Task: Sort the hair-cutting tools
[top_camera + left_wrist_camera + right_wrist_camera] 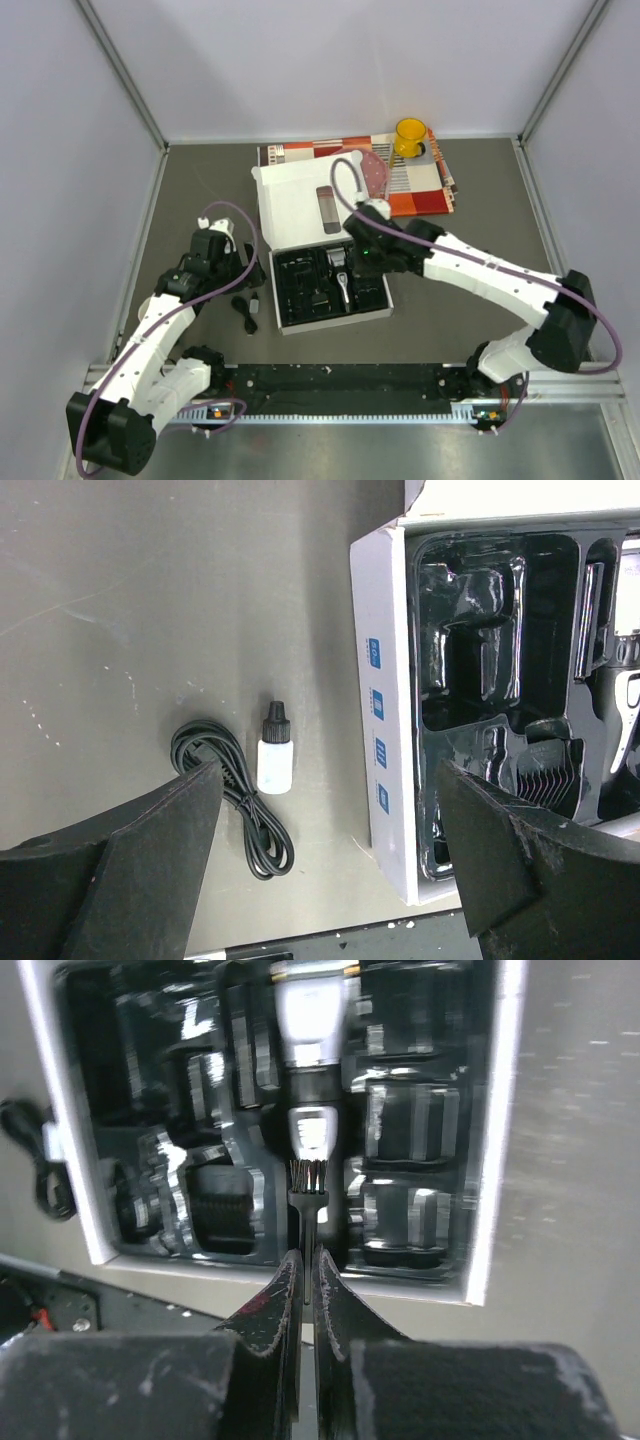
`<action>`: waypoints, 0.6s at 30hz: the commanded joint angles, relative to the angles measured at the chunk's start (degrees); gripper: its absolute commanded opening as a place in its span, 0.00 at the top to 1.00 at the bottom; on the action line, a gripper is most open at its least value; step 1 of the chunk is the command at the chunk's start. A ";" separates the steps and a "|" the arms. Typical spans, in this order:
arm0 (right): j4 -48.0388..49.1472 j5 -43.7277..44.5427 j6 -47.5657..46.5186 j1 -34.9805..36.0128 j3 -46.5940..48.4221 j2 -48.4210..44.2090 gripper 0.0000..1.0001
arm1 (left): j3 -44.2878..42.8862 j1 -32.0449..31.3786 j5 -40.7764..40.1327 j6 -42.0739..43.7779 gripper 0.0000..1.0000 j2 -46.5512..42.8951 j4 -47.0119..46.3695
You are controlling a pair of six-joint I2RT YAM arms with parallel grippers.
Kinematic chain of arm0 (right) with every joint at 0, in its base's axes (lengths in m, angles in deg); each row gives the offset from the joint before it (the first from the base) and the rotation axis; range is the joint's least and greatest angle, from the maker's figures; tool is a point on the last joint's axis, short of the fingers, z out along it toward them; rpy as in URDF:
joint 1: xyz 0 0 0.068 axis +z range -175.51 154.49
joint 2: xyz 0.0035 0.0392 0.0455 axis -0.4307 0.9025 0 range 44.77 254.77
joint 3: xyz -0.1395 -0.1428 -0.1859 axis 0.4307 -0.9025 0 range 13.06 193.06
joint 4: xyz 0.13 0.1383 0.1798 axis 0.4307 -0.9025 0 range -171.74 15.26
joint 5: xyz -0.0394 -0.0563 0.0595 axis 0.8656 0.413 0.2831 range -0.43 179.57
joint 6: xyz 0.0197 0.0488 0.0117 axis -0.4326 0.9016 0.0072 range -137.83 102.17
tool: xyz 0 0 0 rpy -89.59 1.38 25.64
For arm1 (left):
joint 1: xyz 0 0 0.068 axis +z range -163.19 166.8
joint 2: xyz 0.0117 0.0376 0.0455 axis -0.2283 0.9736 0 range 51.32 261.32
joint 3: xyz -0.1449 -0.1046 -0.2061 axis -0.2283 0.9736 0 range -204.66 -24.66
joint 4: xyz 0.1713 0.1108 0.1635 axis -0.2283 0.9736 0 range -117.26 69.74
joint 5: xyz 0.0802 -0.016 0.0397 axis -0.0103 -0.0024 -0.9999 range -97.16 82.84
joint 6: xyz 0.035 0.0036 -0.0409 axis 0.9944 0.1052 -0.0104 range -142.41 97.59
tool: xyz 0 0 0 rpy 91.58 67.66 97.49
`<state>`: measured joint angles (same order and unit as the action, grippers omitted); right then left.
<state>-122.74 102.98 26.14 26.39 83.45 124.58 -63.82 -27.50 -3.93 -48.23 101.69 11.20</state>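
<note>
The black-and-silver clipper (pixel 341 272) (pixel 312 1020) lies in the middle slot of the black moulded tray in the white box (pixel 330 323). My right gripper (pixel 307 1257) (pixel 357 262) hovers over the tray, shut on a thin black stick with a bristle tip (pixel 309 1188), which points at the clipper. A ribbed guard comb (pixel 220 1210) (pixel 548 772) sits in a near slot. The coiled black cord (pixel 232 790) (pixel 243 311) lies on the table left of the box. My left gripper (pixel 330 770) hangs open above the table, with nothing between its fingers.
A small white bottle with a black cap (pixel 274 750) lies beside the cord. The box lid (pixel 300 205) stands open at the back. Behind it, a yellow cup (pixel 410 137) rests on a striped mat (pixel 420 185). White walls enclose the table.
</note>
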 commanded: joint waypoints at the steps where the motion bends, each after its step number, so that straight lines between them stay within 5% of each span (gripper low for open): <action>1: 1.86 1.10 4.81 7.33 7.90 7.19 1.00 | -1.10 -0.11 -2.69 -0.98 0.08 -0.10 0.04; 9: 5.64 -3.03 6.05 14.80 16.44 21.77 1.00 | -1.10 -0.02 -5.77 -1.60 0.08 -0.36 0.57; 18: 9.95 -4.18 6.40 15.60 16.09 25.74 1.00 | -1.36 -0.02 -8.15 -2.74 0.08 0.34 1.62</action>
<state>-116.36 99.09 31.91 41.47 97.40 150.07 -63.82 -27.50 -10.64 -50.29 101.71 12.82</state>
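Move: The right hand already holds the small brush; the narrow slot near the tray's front-left corner lies about 14 cm to its left, 2 cm back and 14 cm below. The clipper lies about 4 cm ahead and 4 cm left, the comb attachment level with the hand and 10 cm left, both some 13 cm below. From the left hand, that slot is roughly 14 cm right, 2 cm back and 9 cm down. Still pinching the brush, the right hand sweeps about 14 cm left, sinking and drawing back towards the narrow slot. ##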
